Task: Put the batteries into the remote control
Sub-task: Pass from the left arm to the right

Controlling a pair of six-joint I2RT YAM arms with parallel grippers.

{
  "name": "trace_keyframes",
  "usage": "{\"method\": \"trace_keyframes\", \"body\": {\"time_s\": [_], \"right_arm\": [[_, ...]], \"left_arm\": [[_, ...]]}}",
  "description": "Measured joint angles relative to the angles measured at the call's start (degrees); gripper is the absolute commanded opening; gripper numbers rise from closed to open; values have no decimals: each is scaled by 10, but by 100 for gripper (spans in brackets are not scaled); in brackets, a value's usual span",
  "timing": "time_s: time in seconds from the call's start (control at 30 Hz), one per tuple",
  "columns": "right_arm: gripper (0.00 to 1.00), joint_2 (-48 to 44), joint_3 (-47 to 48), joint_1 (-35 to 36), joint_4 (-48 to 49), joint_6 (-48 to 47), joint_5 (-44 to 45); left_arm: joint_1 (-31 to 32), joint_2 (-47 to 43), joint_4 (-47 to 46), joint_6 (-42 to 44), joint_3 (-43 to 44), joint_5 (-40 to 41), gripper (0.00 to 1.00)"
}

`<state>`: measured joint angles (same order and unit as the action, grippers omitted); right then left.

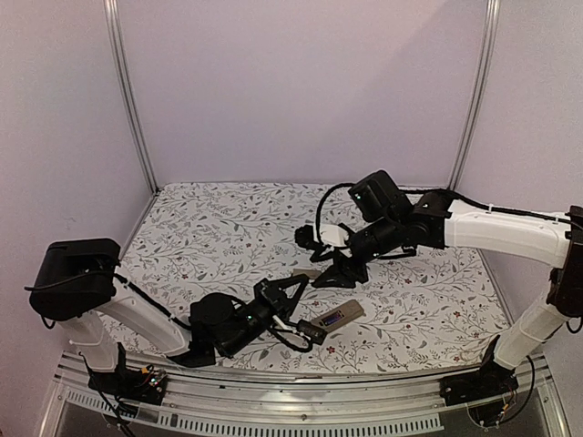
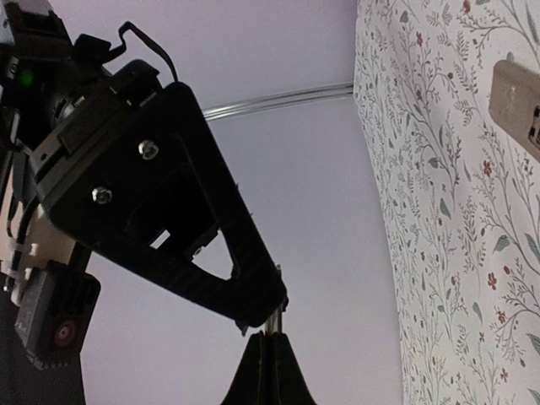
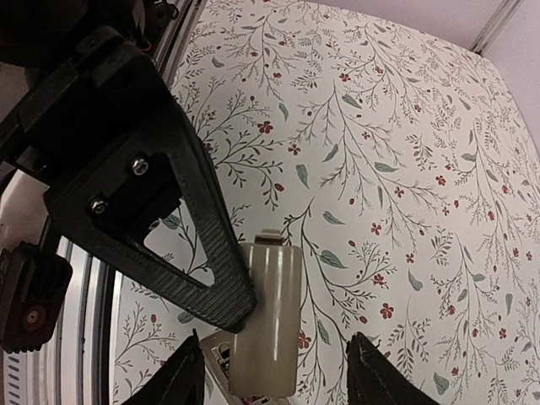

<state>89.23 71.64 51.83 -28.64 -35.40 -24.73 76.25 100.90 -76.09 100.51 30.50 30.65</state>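
Observation:
The remote control (image 1: 338, 317) lies on the floral cloth with its grey-tan back up, and its open end shows under my right wrist (image 3: 213, 358). My left gripper (image 1: 293, 284) (image 2: 267, 336) is shut on a thin tan battery cover (image 3: 270, 316) (image 2: 276, 319), holding it by one long edge above the table. My right gripper (image 1: 332, 276) (image 3: 272, 371) stands open, its fingertips well apart on either side of the cover and not touching it. The batteries are hidden.
The floral cloth (image 1: 228, 228) covers the table. Plain walls and metal corner posts (image 1: 127, 100) close it in at the back and sides. An aluminium rail (image 1: 301, 387) runs along the near edge by the arm bases.

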Motion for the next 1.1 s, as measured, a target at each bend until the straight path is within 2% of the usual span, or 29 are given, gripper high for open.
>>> {"method": "trace_keyframes", "body": {"time_s": [0.23,0.63,0.67,0.7,0.73,0.8,0.93,1.03,1.1], "right_arm": [[29,15,5,4,-5,1,22],[18,16,8,11,-9,-5,38],[17,16,8,11,-9,-4,39],[17,16,8,12,-9,-5,40],[16,16,8,12,-9,-5,41],[15,16,8,13,-6,-4,53],[14,16,8,11,-1,-5,72],[14,16,7,10,3,-5,82],[14,14,-1,10,9,-9,85]], "left_arm": [[0,0,2,0,0,2,0],[0,0,1,-4,0,7,2],[0,0,1,-5,0,7,11],[0,0,1,-8,0,7,28],[-1,0,2,-7,0,7,40],[0,0,1,-13,0,6,56],[0,0,0,-32,0,11,67],[0,0,0,-63,0,30,70],[0,-4,3,-114,-1,55,70]]}}
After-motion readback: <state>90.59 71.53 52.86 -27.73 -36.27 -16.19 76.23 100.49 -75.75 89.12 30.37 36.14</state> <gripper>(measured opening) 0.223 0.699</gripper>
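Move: The battery cover is already pinched by its side edge in the shut left fingers, its middle about 1 cm ahead and 1 cm right of the left hand point, level with it. The open right fingers already straddle its near end; its middle is some 3 cm to the left of the right hand, level fore and aft, and about 1 cm above. The remote lies on the table about 4 cm ahead, 4 cm right and 18 cm below the right hand. The right hand sinks about 1 cm and closes its fingers across the width of the battery cover at the end nearest it, while the left hand keeps still and keeps its pinch on the side edge. Once the right grip has settled, the left fingers open wide and let the cover go, that hand starting to draw off left and forward by some 1.5 cm with a slight twist of about 10 degrees, as the right hand keeps its hold and eases the cover forward by roughly 1.5 cm. ##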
